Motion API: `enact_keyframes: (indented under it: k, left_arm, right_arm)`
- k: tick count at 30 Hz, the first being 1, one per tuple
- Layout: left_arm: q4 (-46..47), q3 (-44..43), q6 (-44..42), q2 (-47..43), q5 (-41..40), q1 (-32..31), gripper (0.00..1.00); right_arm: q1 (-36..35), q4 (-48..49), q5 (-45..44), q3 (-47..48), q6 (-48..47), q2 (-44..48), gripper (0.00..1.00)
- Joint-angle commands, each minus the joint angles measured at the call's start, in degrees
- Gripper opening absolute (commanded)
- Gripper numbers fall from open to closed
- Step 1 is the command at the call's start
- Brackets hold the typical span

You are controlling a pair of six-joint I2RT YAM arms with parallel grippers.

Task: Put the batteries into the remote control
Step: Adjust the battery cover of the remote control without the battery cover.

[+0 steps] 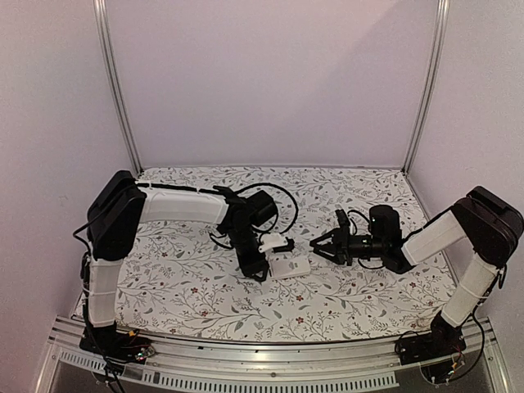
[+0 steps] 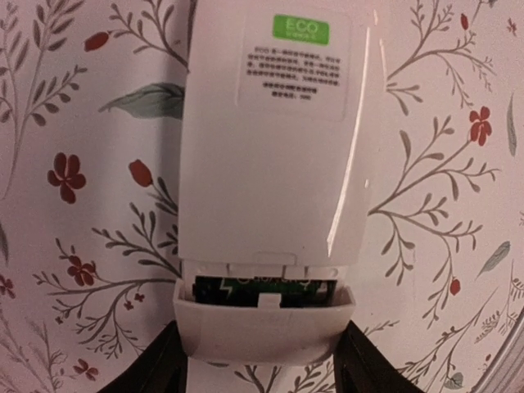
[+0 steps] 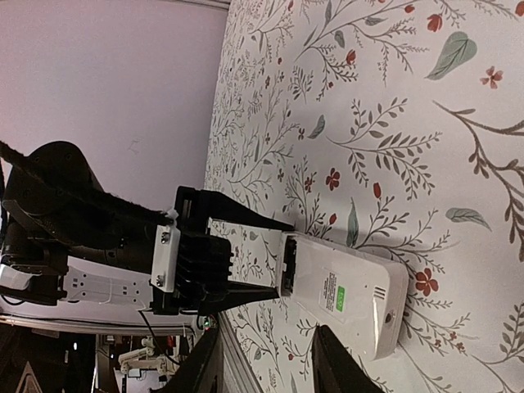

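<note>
The remote control point(image 2: 270, 164) lies back-up on the flowered cloth, a green ECO sticker near its far end. Its back cover point(image 2: 274, 123) sits almost fully slid on. A narrow gap at the near end shows the batteries point(image 2: 262, 289), dark with greenish print, inside the compartment. My left gripper point(image 2: 262, 348) holds the remote's near end, one black finger point(image 2: 151, 368) on each side. Seen from the right wrist, the remote point(image 3: 344, 295) lies just beyond my right gripper point(image 3: 266, 340), which is open and holds nothing. From above, my right gripper point(image 1: 322, 246) hovers right of the remote point(image 1: 292, 267).
A black cable point(image 1: 285, 209) loops on the cloth behind the left wrist. Pale walls and metal posts point(image 1: 119, 90) close in the back and sides. An aluminium rail point(image 1: 270, 356) runs along the near edge.
</note>
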State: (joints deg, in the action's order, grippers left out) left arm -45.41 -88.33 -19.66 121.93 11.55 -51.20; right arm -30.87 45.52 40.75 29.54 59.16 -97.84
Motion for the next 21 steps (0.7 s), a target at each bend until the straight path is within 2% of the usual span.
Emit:
enact_keyframes:
  k: [1, 6, 12, 16, 19, 21]
  left_arm:
    - [-2.09, -1.14, 0.81, 2.54, -3.37, -1.31, 0.57]
    - [-2.60, -2.42, 0.66, 4.23, -5.02, -1.61, 0.61]
    - [-3.60, -3.10, 0.54, 4.89, -6.13, -1.89, 0.70]
    - [-2.83, -2.59, 0.86, 3.05, -6.33, -1.89, 0.82]
    - [-2.08, -2.54, 1.32, 1.39, -6.71, -1.76, 0.98]
    - [-1.66, -2.77, 1.85, 0.30, -6.73, -1.48, 0.99]
  right_arm:
    - [-0.50, 0.22, -0.77, -0.23, -0.43, -0.13, 0.37]
    - [-0.20, -1.47, -0.77, -0.45, -1.16, 0.90, 0.38]
    - [0.71, -4.58, -0.68, -0.35, -2.93, 3.04, 0.39]
    - [0.98, -6.07, -0.54, -0.04, -3.73, 4.03, 0.41]
    - [1.20, -6.98, -0.52, 0.16, -4.28, 4.45, 0.41]
    - [1.26, -7.36, -0.52, 0.17, -4.44, 4.78, 0.41]
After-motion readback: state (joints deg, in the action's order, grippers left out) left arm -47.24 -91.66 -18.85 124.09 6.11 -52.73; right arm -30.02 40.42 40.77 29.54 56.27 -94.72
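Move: The left hand, fingers pointing down, still holds the battery cover between its tips, about level with the hand point. The battery compartment with its batteries lies roughly 2 cm to that hand's right, 1 cm ahead and 1 cm below; the remote's middle is about 5 cm to its right and 2 cm ahead, 1 cm below. From the right hand, the cover lies some 11 cm left, 3 cm back and 8 cm below. The left fingers let go of the battery cover at the remote's open end, spreading from about half open to nearly full width, one now on either side of the cover. Meanwhile the hand eases just under 1 cm forward and sinks about half a centimetre, its wrist tilting some 5 degrees. ##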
